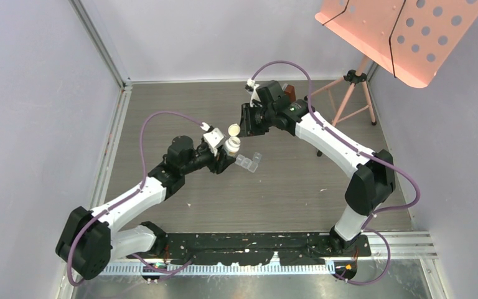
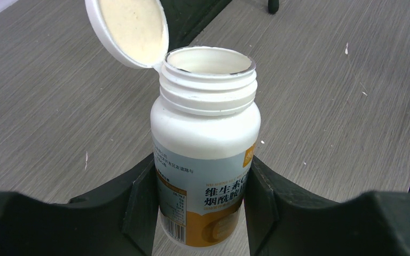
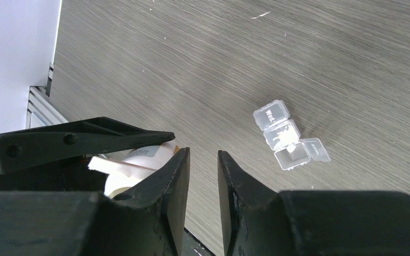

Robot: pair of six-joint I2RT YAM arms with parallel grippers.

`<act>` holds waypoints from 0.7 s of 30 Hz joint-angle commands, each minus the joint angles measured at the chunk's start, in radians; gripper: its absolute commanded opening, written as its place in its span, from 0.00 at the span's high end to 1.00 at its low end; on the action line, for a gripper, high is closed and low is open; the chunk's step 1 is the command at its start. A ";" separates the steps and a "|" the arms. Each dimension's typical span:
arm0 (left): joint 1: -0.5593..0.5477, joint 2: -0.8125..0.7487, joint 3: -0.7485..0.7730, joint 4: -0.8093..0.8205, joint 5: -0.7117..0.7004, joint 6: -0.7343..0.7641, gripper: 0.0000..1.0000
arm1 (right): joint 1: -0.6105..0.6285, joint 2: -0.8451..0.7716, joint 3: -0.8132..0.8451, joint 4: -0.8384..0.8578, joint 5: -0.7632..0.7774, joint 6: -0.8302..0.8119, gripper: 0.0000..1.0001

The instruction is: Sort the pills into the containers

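Note:
My left gripper [image 1: 225,157] [image 2: 200,172] is shut on the white pill bottle [image 1: 232,147] [image 2: 205,133] with the orange label, both pads pressed on its sides. Its hinged cap [image 1: 234,129] [image 2: 131,29] stands flipped open and the neck shows no contents. My right gripper [image 1: 249,121] [image 3: 203,153] hovers just behind the bottle [image 3: 139,159], its jaws a narrow gap apart with nothing between them. The clear strip of containers [image 1: 249,162] [image 3: 285,136] lies on the table right of the bottle, one end lid open. No pills can be made out.
A pink perforated music stand [image 1: 398,31] on a tripod [image 1: 348,93] stands at the back right. White walls close in the wood-grain table [image 1: 274,193] on the left and at the back. The black base rail [image 1: 255,243] runs along the near edge.

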 commanded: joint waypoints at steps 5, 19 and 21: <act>-0.034 0.065 0.035 -0.048 -0.057 0.030 1.00 | -0.111 -0.090 -0.153 0.034 0.047 0.010 0.65; -0.148 0.229 0.061 -0.072 -0.333 0.027 1.00 | -0.168 0.024 -0.325 0.078 0.216 -0.012 0.63; -0.153 0.245 0.066 -0.073 -0.359 0.027 1.00 | -0.167 0.052 -0.329 0.112 0.202 -0.023 0.63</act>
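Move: The left hand already grips the open pill bottle; the pill box lies about 6 cm ahead of that hand, 7 cm to its right and 17 cm below. The open lid is some 5 cm ahead of it, 1 cm right and 6 cm higher. From the right hand the box is roughly 2 cm ahead, 4 cm right and 20 cm down, while the lid stands 4 cm left and 1 cm back, about level. Straight down, about 10 cm, the left hand lowers the gripped bottle towards the pill box, rolling and tipping some 20 degrees so that the mouth leans right and forward. The right hand swings right, away from the lid, and sinks about 12 cm towards table height on the box's right, its wrist turning clockwise and left side dipping, fingers slightly apart. ##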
